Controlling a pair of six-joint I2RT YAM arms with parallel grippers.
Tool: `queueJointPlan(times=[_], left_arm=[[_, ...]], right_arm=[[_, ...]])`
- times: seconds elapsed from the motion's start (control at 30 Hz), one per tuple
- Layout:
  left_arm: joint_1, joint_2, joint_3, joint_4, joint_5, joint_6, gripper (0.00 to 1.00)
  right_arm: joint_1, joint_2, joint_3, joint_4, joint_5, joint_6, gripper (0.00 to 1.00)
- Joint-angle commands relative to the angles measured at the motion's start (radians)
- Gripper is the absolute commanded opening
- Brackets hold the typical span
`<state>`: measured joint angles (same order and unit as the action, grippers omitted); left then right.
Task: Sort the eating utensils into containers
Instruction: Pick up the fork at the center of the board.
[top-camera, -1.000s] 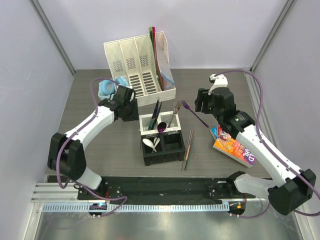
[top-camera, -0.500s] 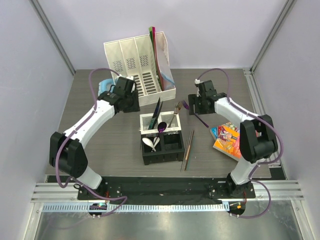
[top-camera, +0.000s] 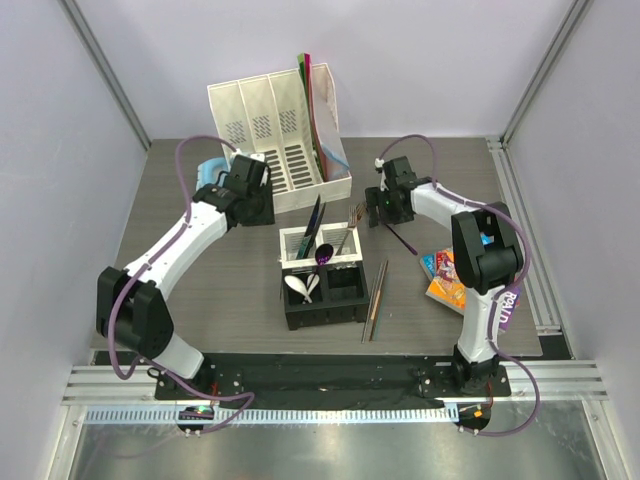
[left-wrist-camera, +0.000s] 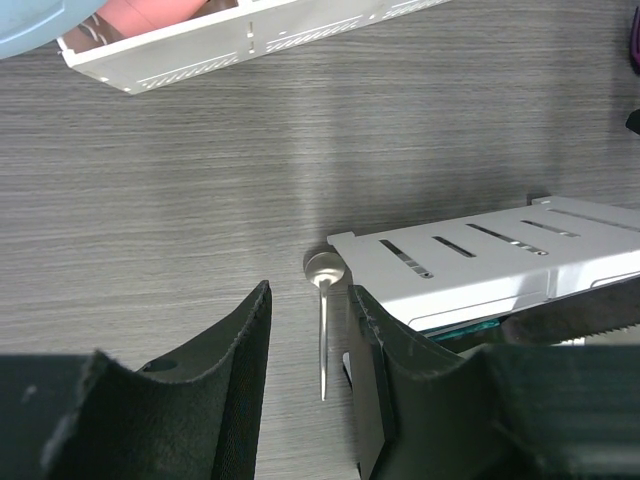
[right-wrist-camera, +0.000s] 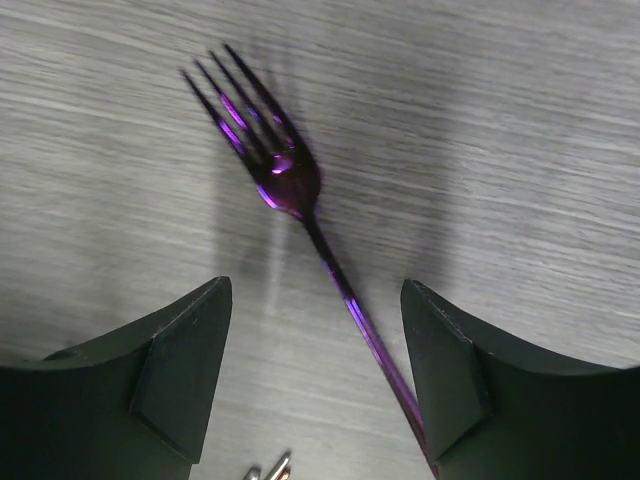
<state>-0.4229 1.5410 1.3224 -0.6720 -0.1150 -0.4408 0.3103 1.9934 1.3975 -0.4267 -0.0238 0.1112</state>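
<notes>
The containers are a four-cell caddy (top-camera: 322, 300) at mid-table. A black cell holds a purple spoon; the white cells (left-wrist-camera: 480, 262) hold a metal fork (top-camera: 349, 224) and black pieces (top-camera: 313, 214). White soup spoons (top-camera: 303, 288) lie in a black cell. My left gripper (left-wrist-camera: 308, 300) is open just left of the caddy, high above a thin metal spoon (left-wrist-camera: 323, 330) that lies on the table. My right gripper (right-wrist-camera: 317, 290) is open low over the purple fork (right-wrist-camera: 290, 180), whose handle runs between the fingers without touching them. Brown chopsticks (top-camera: 377, 298) lie right of the caddy.
A tall white file organiser (top-camera: 275, 130) stands at the back, with blue headphones (top-camera: 210, 172) to its left. A colourful book (top-camera: 452, 282) lies at the right, partly under the right arm. The fork's handle (top-camera: 404, 240) points toward the book.
My right gripper has come down to sit over the purple fork. My left gripper has shifted slightly toward the back. Both stay open; nothing was picked up.
</notes>
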Motion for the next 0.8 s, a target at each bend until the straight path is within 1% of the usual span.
queueJointPlan(times=[0.0,0.1,0.23,0.3,0.33,0.4,0.47,0.5,0.57,0.6,0.67,0.7,0.73,0.77], left_arm=[[0.007,-0.044,-0.008,-0.003,-0.029,0.017,0.37],[0.007,-0.044,-0.012,-0.003,-0.031,0.016,0.37],[0.009,-0.053,-0.025,-0.005,-0.038,0.016,0.37],[0.009,-0.055,-0.029,-0.005,-0.041,0.014,0.37],[0.009,-0.058,-0.032,-0.005,-0.043,0.014,0.37],[0.009,-0.061,-0.034,-0.005,-0.048,0.013,0.37],[0.01,-0.064,-0.035,-0.005,-0.048,0.01,0.37],[0.009,-0.061,-0.038,-0.006,-0.048,0.01,0.37],[0.009,-0.062,-0.04,-0.006,-0.048,0.005,0.37],[0.01,-0.062,-0.041,-0.005,-0.045,0.004,0.37],[0.01,-0.067,-0.04,-0.008,-0.045,0.002,0.37],[0.009,-0.068,-0.038,-0.008,-0.048,0.002,0.37],[0.009,-0.073,-0.04,-0.006,-0.049,0.002,0.37],[0.009,-0.076,-0.045,-0.011,-0.052,0.001,0.37]], right_arm=[[-0.007,0.028,0.046,0.016,0.009,-0.001,0.73],[-0.008,0.045,0.055,0.013,0.015,0.005,0.69],[-0.008,0.047,0.051,-0.004,0.021,0.007,0.59],[-0.01,0.048,0.041,-0.02,0.021,0.001,0.58],[-0.01,0.048,0.037,-0.026,0.021,-0.001,0.53],[-0.01,0.047,0.018,-0.046,0.021,0.001,0.48],[-0.007,0.041,0.003,-0.06,0.021,-0.002,0.37],[-0.005,0.041,-0.011,-0.063,0.021,-0.008,0.33],[0.009,0.041,-0.025,-0.07,0.079,-0.016,0.3],[0.013,0.044,-0.035,-0.075,0.088,-0.021,0.25],[0.019,0.054,-0.037,-0.087,0.107,-0.024,0.2],[0.021,0.059,-0.035,-0.095,0.111,-0.019,0.07],[0.024,0.061,-0.034,-0.106,0.114,-0.01,0.01],[0.024,0.062,-0.029,-0.112,0.128,-0.002,0.01]])
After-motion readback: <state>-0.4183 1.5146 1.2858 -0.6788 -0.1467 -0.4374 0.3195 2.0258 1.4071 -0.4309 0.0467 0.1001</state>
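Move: The purple fork lies just under the right hand, its middle about 1 cm to the right and 1 cm down, slanting across the open finger gap with the tines forward and left. From the right hand, the utensil container is some 17 cm left and 12 cm back, the chopsticks about 3 cm left and 20 cm back, and the books roughly 22 cm right and 16 cm back. From the left hand, the fork is some 32 cm right, about 4 cm ahead and 15 cm down. Sinking only about 1 cm and easing slightly right, the right hand closes its fingers from roughly three quarters open to nearly shut, pinching the purple fork's handle just behind the head. The wrist hardly turns and still points down and forward. ##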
